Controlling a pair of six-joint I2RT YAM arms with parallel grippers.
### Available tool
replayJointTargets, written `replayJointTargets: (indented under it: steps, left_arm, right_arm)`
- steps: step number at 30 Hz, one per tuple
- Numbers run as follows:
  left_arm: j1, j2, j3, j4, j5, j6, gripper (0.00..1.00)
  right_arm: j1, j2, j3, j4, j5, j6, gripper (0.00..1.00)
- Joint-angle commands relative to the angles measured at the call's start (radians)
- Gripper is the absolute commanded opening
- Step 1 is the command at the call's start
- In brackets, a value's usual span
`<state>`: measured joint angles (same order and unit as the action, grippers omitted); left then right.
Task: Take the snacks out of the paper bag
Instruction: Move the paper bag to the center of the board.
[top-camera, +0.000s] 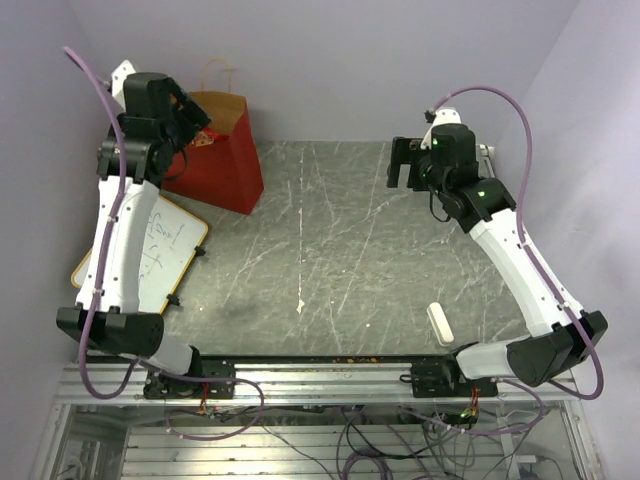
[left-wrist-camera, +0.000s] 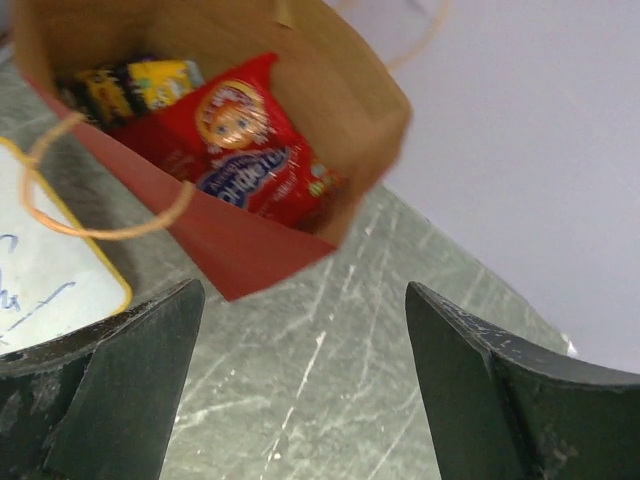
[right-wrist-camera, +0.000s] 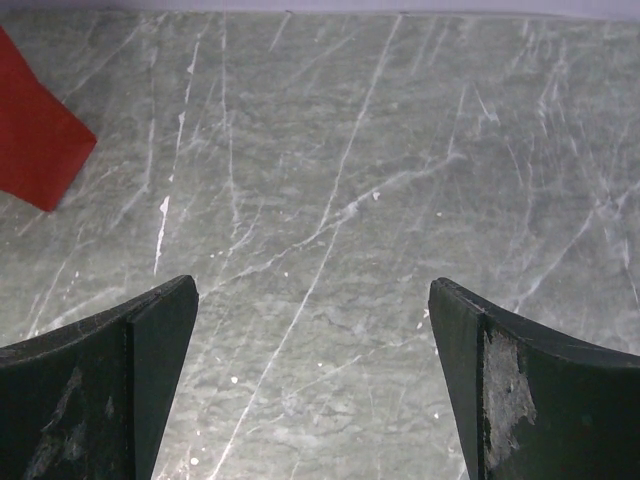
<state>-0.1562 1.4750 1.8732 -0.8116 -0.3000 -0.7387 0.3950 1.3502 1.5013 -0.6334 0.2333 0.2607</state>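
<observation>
The red paper bag (top-camera: 225, 160) stands at the table's far left, its tan handle by the back wall. In the left wrist view its brown inside (left-wrist-camera: 340, 80) shows from above, with a large red crinkly packet (left-wrist-camera: 250, 150) with a blue logo and small yellow and dark candy wrappers (left-wrist-camera: 140, 85) beside it. My left gripper (top-camera: 190, 125) hovers near the bag's mouth, open (left-wrist-camera: 302, 290), with only tabletop between its fingers. My right gripper (top-camera: 405, 165) hangs open (right-wrist-camera: 312, 285) over bare table at the far right, with a corner of the bag (right-wrist-camera: 35, 140) off to its left.
A yellow-framed whiteboard (top-camera: 160, 250) lies flat in front of the bag, under the left arm, its corner (left-wrist-camera: 40, 270) clear of the bag's front handle loop (left-wrist-camera: 60, 200). A small white oblong block (top-camera: 439, 323) lies near the right arm's base. Purple walls enclose the back and sides.
</observation>
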Motion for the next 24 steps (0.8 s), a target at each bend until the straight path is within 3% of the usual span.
replayJointTargets:
  steps: [1, 5, 14, 24]
  left_arm:
    - [0.134, 0.045, 0.068, -0.087, 0.030, -0.127, 0.90]
    - [0.250, 0.098, 0.095, -0.081, 0.095, -0.217, 0.74]
    - [0.304, 0.116, 0.024, -0.171, -0.032, -0.490, 0.79]
    - [0.319, 0.179, -0.001, -0.203, 0.090, -0.556, 0.73]
  right_arm:
    - [0.049, 0.000, -0.027, 0.101, 0.060, -0.066, 1.00]
    - [0.068, -0.004, -0.048, 0.141, 0.106, -0.094, 1.00]
    - [0.077, -0.049, -0.095, 0.197, 0.207, -0.148, 1.00]
    - [0.077, -0.054, -0.118, 0.244, 0.243, -0.163, 1.00]
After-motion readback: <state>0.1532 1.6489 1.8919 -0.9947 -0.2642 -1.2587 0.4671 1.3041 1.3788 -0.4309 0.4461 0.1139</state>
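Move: Below and to the left of the left hand, the paper bag's near handle hangs about 9 cm to its left, 5 cm ahead and 10 cm lower. The bag's middle is roughly 10 cm ahead, 6 cm left and 25 cm down; the whiteboard lies some 13 cm back, 11 cm left and 40 cm below. From the right hand, that handle is about 48 cm left, 9 cm ahead and nearly level. Swinging left about 11 cm, then sinking nearly 9 cm with hardly any forward travel, the left hand comes down by the bag's near handle. Its wrist turns some 30 degrees counter-clockwise, rolls left side down and tips fingers lower, while the fingers narrow a little, still well apart; contact can't be seen. The open right hand sways left, then back right. ##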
